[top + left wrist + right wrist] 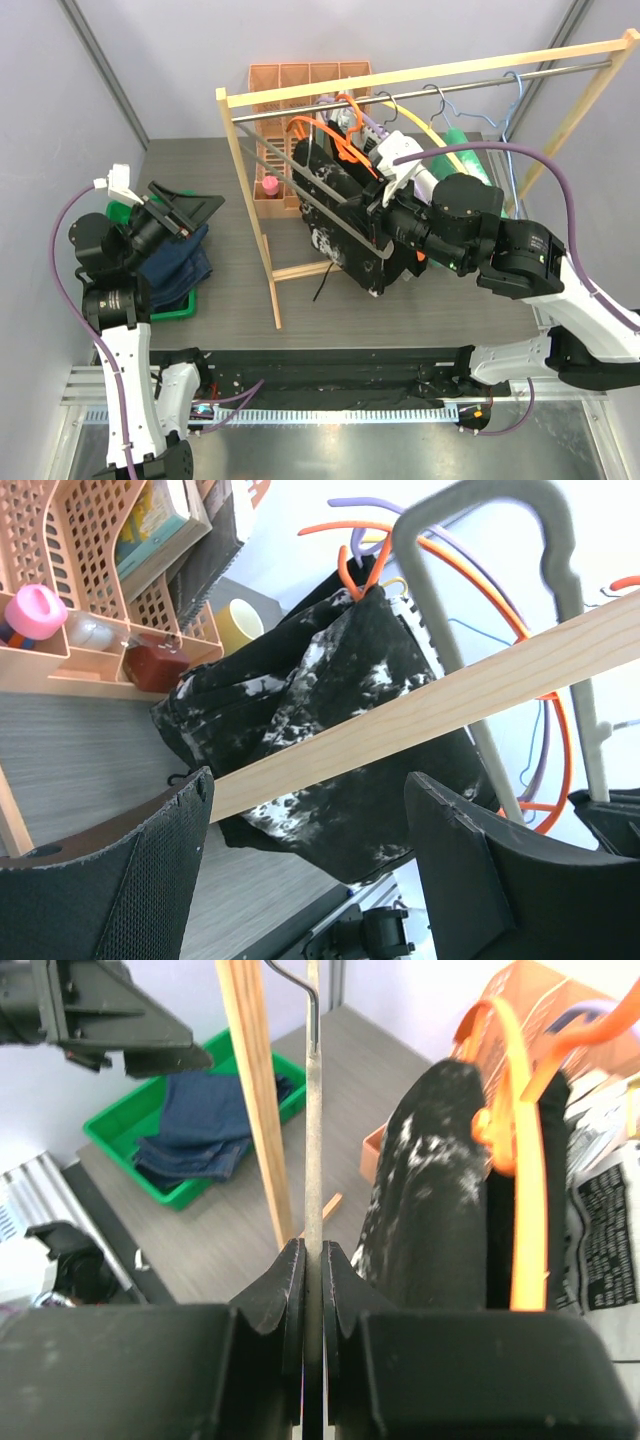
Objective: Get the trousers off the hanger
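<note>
The black trousers with white speckles (345, 240) hang on an orange hanger (345, 140) on the rack; they also show in the right wrist view (430, 1180) and the left wrist view (300, 680). My right gripper (378, 215) is shut on a bare grey hanger (312, 1160), its jaws pinching the thin bar just in front of the speckled trousers. The navy blue trousers (175, 260) lie folded in a green bin (170, 312) at the left. Above that bin my left gripper (190, 210) stands open and empty, its fingers (150, 870) pointing toward the rack.
A wooden clothes rack (270, 260) spans the table, with its upright post between the arms. Blue (510, 110) and other wire hangers hang on its rail. An orange slatted organiser (300, 80) with a pink-lidded bottle (269, 186) stands behind. Lettered cloth (600, 1200) hangs beyond the orange hanger.
</note>
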Tool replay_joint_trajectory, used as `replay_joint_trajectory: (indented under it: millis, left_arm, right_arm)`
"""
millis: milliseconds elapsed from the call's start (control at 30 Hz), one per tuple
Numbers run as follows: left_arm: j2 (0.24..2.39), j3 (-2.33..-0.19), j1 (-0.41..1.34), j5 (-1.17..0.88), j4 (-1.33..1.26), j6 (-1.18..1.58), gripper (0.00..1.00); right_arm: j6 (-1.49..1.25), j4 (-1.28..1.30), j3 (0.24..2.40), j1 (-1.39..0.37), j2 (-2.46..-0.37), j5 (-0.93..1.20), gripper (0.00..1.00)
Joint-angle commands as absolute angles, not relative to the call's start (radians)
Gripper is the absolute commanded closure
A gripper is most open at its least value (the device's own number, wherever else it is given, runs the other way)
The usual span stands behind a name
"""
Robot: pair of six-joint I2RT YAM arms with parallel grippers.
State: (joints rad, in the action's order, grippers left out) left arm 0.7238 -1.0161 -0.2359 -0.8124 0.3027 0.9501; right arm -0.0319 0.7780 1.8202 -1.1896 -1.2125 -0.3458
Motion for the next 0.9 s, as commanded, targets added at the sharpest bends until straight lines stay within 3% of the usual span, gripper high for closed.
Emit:
replay_joint_trajectory:
  millis: [0,867]
  left_arm:
    - [0.716,-1.04,-0.232,-0.842,0.226,0.98,0.23]
    - [0.724,-1.052,-0.229,-0.879,0.203,0.98,0.22]
  right_arm:
    - [0.038,0.62,1.824,-1.19,-1.201,-0.397,0.99]
    - [0.091,0.526,1.873,-1.135,-1.336,-0.371,0.99]
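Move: The right hand still grips the empty grey hanger near its near end. The rail stretch that its hook is going to, near the rack's left end, lies about 11 cm ahead, 12 cm left and 8 cm above. From the hand, the orange hanger sits some 9 cm ahead, about level sideways, the black-and-white trousers 6 cm ahead, 2 cm left and 12 cm below, and the rack's left post 6 cm ahead and 20 cm left. From the idle left hand, the rail stretch is roughly 7 cm ahead, 15 cm right and 15 cm above. Keep the right fingers shut on the grey hanger and carry it forward and left, about 5 cm in all, to bring the hook to the left part of the rail. Ease the hand up 1.5 cm at first, sink it again as you swing left, then finish mostly forward, tipping the fingers up some 5 degrees. ##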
